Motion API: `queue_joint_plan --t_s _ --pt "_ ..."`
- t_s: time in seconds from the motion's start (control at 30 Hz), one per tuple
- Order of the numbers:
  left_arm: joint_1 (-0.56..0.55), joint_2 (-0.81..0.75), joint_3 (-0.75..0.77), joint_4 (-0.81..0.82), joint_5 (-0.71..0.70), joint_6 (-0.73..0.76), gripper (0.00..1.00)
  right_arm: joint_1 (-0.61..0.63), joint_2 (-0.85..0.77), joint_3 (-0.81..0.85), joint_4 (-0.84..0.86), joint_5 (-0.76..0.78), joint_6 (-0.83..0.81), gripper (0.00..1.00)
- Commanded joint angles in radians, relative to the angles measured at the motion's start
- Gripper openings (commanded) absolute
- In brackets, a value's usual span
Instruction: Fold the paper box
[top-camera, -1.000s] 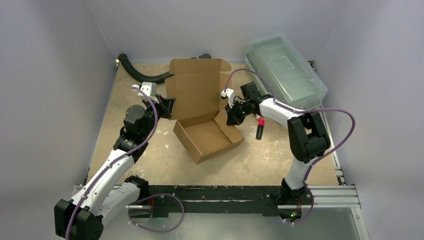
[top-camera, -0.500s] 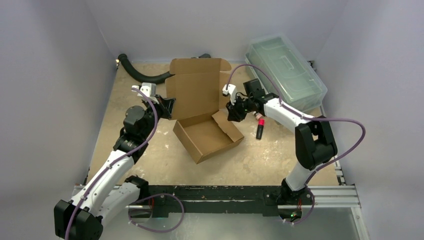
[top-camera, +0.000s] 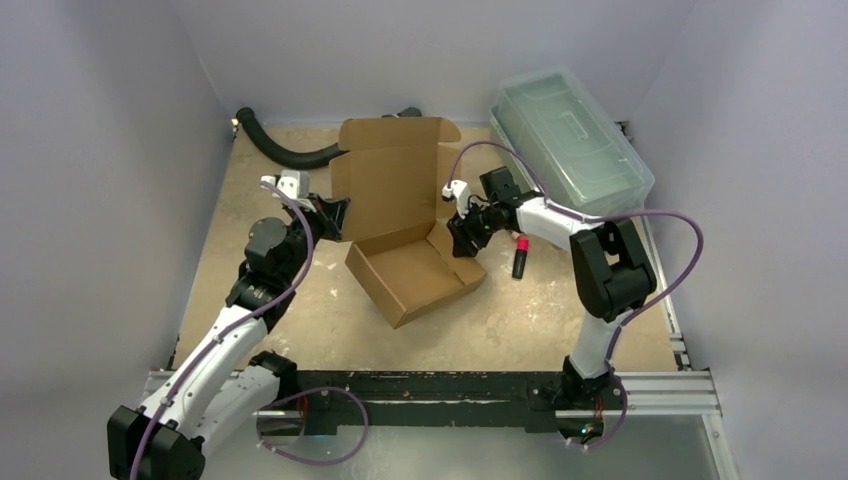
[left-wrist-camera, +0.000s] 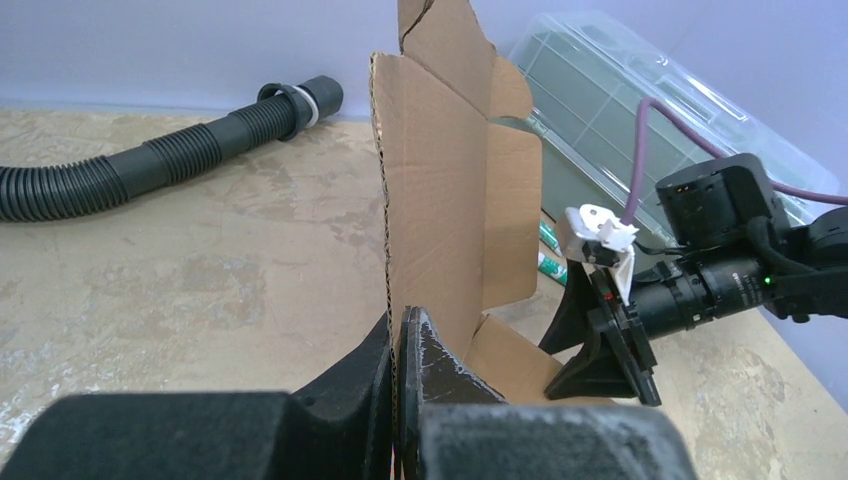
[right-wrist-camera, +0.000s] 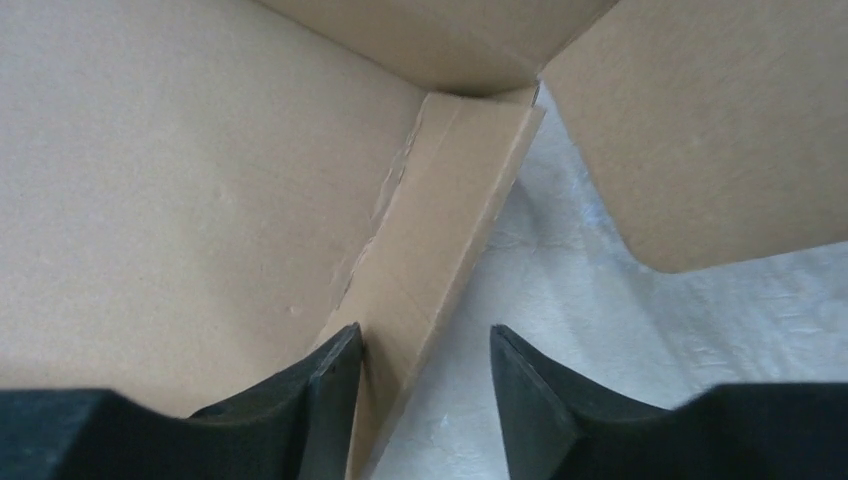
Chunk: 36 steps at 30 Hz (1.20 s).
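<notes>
The paper box (top-camera: 415, 275) lies mid-table as a brown cardboard tray with its lid panel (top-camera: 390, 190) standing up behind it. My left gripper (top-camera: 335, 215) is shut on the lid's left edge; in the left wrist view its fingers (left-wrist-camera: 397, 345) pinch the corrugated edge of the box (left-wrist-camera: 440, 200). My right gripper (top-camera: 462, 235) is at the tray's right rear corner. In the right wrist view it (right-wrist-camera: 425, 350) stands open, with a narrow side flap (right-wrist-camera: 440, 220) of the box (right-wrist-camera: 200, 180) against the left finger and bare table before the right one.
A clear greenish lidded bin (top-camera: 570, 140) stands at the back right. A black ribbed hose (top-camera: 285, 150) lies at the back left. A black and red marker (top-camera: 520, 258) rests right of the box, beside my right arm.
My right gripper's jaws have gone from shut to open at the box's right rear corner, after a small shift back and forth. The left gripper keeps its grip on the lid edge.
</notes>
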Motion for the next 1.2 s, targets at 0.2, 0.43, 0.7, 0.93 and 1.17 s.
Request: queue_joint_plan --t_s 0.2,0.43,0.7,0.93,1.17 --pt "-0.006 -0.051 -0.027 0.119 0.047 -0.041 0.00 -0.002 -0.042 -0.043 0.111 -0.073 0.062 0.03" --pt "-0.007 -0.131 -0.064 0.140 0.118 -0.082 0.00 -0.002 -0.266 -0.114 0.226 0.079 0.066 0.00" --pt "-0.007 -0.162 -0.135 0.124 0.110 -0.126 0.01 -0.002 -0.262 -0.143 0.269 0.170 0.043 0.00" --pt "-0.008 -0.156 -0.232 0.157 0.092 -0.187 0.00 0.003 -0.202 -0.151 0.289 0.242 0.025 0.00" --pt "-0.030 -0.127 -0.255 0.197 0.078 -0.175 0.00 0.017 -0.133 -0.140 0.258 0.258 -0.009 0.09"
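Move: The box's right wall stands practically between my open right fingers, its middle about 1 cm to their left, 1 cm ahead and 2 cm lower. From that hand the box tray's middle is some 8 cm left and 5 cm back; the marker is about 11 cm right, level ahead, and a glue stick roughly 11 cm ahead and 8 cm right. My left hand holds the lid's left edge, with the tray's middle about 13 cm to its right, 2 cm back and 25 cm below. I sink my right fingers about 1 cm and shut them on the right wall, then lift it some 9 cm, carrying it forward and to the right and turning clockwise, before lowering it about 6 cm. Still pinching the lid's edge, my left hand draws back 3.5 cm as it rises about 4, then comes down roughly 9 cm. ##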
